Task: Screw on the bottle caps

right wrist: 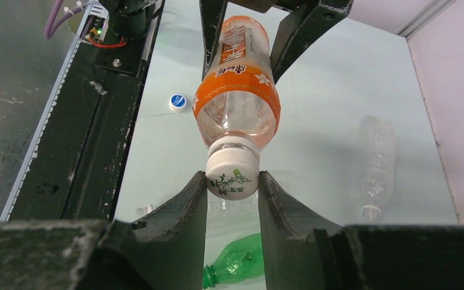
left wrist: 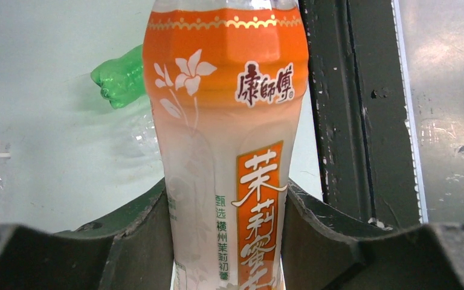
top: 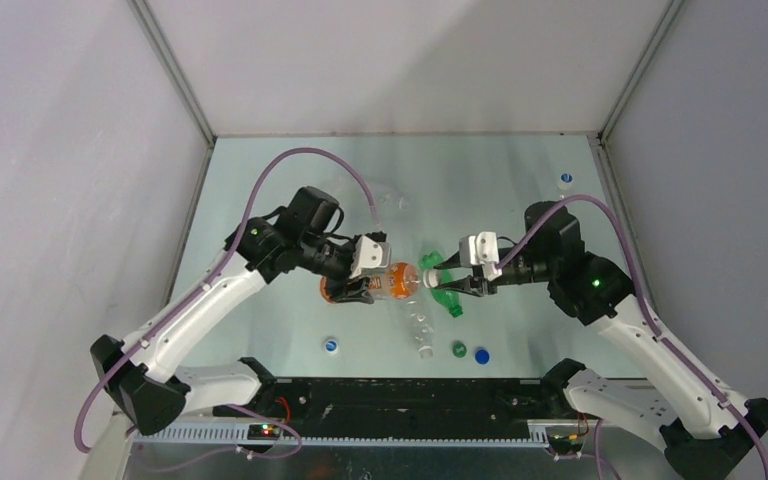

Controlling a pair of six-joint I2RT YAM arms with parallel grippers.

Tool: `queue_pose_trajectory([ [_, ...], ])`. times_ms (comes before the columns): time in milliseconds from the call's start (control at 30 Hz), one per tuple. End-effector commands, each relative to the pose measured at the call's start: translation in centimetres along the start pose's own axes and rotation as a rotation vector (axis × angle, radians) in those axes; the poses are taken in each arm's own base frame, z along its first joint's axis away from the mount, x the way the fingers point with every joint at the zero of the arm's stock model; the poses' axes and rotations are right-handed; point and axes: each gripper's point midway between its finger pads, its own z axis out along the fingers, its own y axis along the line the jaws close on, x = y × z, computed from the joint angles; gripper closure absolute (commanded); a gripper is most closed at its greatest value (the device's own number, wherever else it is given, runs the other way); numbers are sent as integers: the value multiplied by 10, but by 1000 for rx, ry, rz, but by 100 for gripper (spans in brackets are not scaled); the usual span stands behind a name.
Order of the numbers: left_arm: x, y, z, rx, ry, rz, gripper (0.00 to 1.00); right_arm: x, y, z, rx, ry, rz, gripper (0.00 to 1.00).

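Note:
My left gripper (top: 373,284) (left wrist: 226,241) is shut on the labelled body of the orange bottle (top: 397,281) (left wrist: 229,121) (right wrist: 237,90), holding it tilted, neck end up, above the table. A white cap (right wrist: 232,173) sits on the bottle's neck, and my right gripper (top: 442,276) (right wrist: 232,184) is shut on it, one finger on each side. Under my right gripper a green bottle (top: 449,303) (left wrist: 119,77) (right wrist: 240,261) lies uncapped on the table.
One clear bottle (top: 386,198) (right wrist: 377,162) lies at the back and another (top: 420,331) in front. Loose caps lie near the front: blue-and-white (top: 331,346) (right wrist: 177,102), green (top: 458,349), blue (top: 482,355). A capped item (top: 565,181) stands far right. The black rail (top: 400,395) runs along the near edge.

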Motion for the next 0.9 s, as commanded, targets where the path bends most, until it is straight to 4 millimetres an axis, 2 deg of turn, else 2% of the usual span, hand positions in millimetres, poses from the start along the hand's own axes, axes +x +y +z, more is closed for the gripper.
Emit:
queue_pose_trajectory([
  [0,-56,10,-5,-62,-220,189,73,-9,-2,6,-25,-21,14,100],
  [33,-54,10,-2,-68,-223,176,74,-7,-2,7,-28,-20,27,100],
  [67,-60,14,-4,-96,-248,203,73,-8,-2,8,-29,-24,43,100],
  [233,-65,25,-4,-202,-263,226,73,-8,-4,10,-21,-27,120,100],
  [367,-77,39,-8,-331,-306,274,73,-6,-2,11,-16,-19,209,100],
  [533,-76,51,-6,-461,-302,298,73,0,-5,11,33,12,359,100],
  [567,-81,53,-8,-486,-321,315,73,0,-5,11,41,15,395,100],
  [600,-76,54,-5,-501,-309,313,72,0,-4,11,44,17,412,100],
  [633,-81,56,-7,-526,-327,327,72,1,-5,11,60,21,454,100],
  [667,-76,58,-3,-545,-313,324,72,2,-7,11,72,23,475,100],
  [867,-80,66,-1,-646,-312,337,71,11,-14,13,187,58,713,100],
])
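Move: The right hand holds the white cap on the orange bottle's neck, which is only about 2 cm to its left and 1 cm lower. From that hand the green bottle lies some 4 cm ahead and 4 cm right, and the clear bottle about 3 cm left and level front to back, both roughly 23 cm down. From the left hand, gripping the orange bottle, the white cap is about 11 cm right, level front to back, some 5 cm higher. Still pinching the cap on the bottle mouth, the right hand rolls about 30 degrees clockwise as seen from the cap's top, easing some 2 cm forward and slightly down. The left hand keeps its grip and twists the bottle the opposite way by about 25 degrees, carrying it some 5 cm forward, down and right; both hands' fingers swing towards forward. ##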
